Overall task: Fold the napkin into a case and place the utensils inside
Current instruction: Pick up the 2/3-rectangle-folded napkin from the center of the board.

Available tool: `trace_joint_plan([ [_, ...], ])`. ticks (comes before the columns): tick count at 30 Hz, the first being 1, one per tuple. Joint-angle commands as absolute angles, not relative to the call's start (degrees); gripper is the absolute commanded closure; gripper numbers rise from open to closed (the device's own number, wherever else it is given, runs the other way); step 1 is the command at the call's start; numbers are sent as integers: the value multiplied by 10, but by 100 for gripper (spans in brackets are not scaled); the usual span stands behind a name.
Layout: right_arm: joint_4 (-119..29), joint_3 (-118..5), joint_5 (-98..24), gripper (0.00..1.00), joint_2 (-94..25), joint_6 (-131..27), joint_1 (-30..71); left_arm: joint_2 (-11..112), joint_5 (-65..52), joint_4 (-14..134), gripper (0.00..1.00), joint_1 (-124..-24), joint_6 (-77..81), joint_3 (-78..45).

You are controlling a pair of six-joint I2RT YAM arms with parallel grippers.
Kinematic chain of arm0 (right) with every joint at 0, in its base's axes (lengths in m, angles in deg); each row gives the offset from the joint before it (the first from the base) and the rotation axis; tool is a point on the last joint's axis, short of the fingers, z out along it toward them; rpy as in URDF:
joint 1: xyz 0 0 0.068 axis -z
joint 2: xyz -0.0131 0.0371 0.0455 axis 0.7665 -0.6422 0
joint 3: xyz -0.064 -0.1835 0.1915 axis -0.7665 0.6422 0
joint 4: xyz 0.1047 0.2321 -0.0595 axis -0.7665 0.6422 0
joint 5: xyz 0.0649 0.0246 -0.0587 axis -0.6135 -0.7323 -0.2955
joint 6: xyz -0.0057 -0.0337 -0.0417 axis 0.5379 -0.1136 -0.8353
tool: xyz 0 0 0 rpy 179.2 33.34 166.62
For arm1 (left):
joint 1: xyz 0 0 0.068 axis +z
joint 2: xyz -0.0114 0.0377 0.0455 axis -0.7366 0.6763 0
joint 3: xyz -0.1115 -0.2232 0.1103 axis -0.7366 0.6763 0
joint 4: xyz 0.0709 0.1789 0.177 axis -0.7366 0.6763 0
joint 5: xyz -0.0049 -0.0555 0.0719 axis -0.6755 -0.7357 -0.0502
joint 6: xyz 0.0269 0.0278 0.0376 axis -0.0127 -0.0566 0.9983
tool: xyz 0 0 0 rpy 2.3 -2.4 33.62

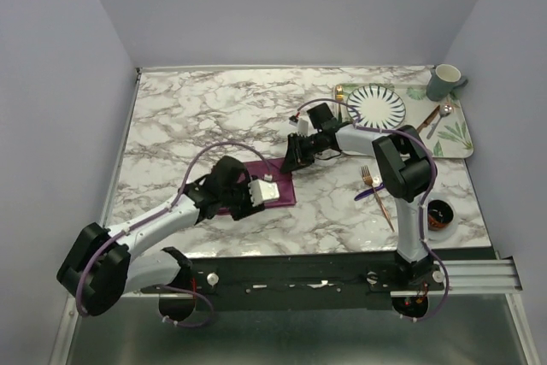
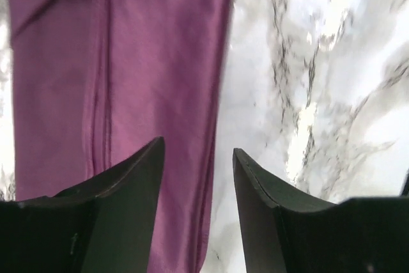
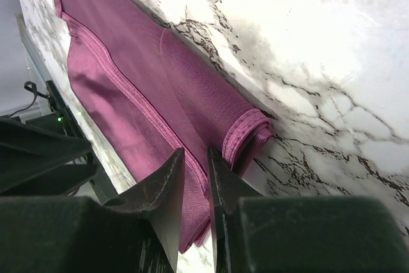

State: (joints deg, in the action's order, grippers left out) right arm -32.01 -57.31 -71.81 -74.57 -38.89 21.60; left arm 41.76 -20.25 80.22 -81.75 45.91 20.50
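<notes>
The plum-purple napkin [image 1: 265, 166] lies folded into a long strip on the marble table [image 1: 197, 117], between my two grippers. My left gripper [image 1: 267, 187] hovers over its near end. In the left wrist view that gripper [image 2: 198, 151] is open, and the napkin [image 2: 128, 62] with its right edge lies flat below. My right gripper [image 1: 291, 162] is at the far end. In the right wrist view this gripper [image 3: 197, 155] is slightly open on the napkin [image 3: 128, 81], beside the rolled corner. The copper fork [image 1: 380, 198] and dark blue knife [image 1: 367, 193] lie crossed to the right.
A patterned tray [image 1: 453, 138] at the back right carries a striped plate [image 1: 376, 107], a grey cup [image 1: 444, 81] and a silver spoon [image 1: 443, 114]. A small dark bowl [image 1: 440, 213] sits near the table's front right edge.
</notes>
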Motion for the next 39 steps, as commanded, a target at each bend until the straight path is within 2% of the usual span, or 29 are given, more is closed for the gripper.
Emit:
trace_joint_plan([
  [1, -289, -554, -661, 71, -752, -410, 213, 381, -19, 711, 42, -916, 520, 277],
  [7, -289, -552, -663, 71, -752, -411, 213, 392, 74, 652, 46, -1003, 535, 329],
  [18, -286, -553, -662, 72, -754, -417, 213, 484, 128, 599, 61, -1030, 562, 350],
  [21, -285, -553, -661, 73, -753, -421, 213, 493, 121, 600, 71, -1030, 565, 347],
  [22, -285, -552, -662, 73, -752, -421, 213, 490, 112, 606, 81, -1030, 564, 343],
  [25, -284, -541, -666, 74, -744, -424, 212, 468, 59, 666, 100, -1030, 550, 317],
  [31, -279, -507, -672, 75, -723, -446, 211, 458, -57, 802, 100, -1023, 494, 240],
  [39, -276, -514, -675, 75, -726, -458, 211, 513, -175, 876, 100, -917, 502, 150],
])
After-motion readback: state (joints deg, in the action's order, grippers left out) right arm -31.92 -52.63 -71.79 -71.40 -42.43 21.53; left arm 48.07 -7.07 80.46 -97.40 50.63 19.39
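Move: The folded napkin's near long edge runs just under my left hand, about 1 cm back and some 6 cm below, already lying between the lines of my open fingertips; the napkin's middle is about 5 cm ahead and 6 cm below. My right gripper is already down on its right end, about 10 cm ahead and 8 cm to the right of my left hand. The fork lies some 31 cm to the left hand's right and 3 cm ahead. From my right hand, that near edge is about 11 cm back and 8 cm left. I lower my left hand about 5 cm, first drawing back 3 cm, then easing forward again while the fingers swing round to point more forward, and shut them on the napkin's near edge. Keeping the pinch, I draw it back, to the right and up, each about 2 cm. My right hand keeps its fingers on the napkin's right end, then slides about 2 cm back and slightly right. ##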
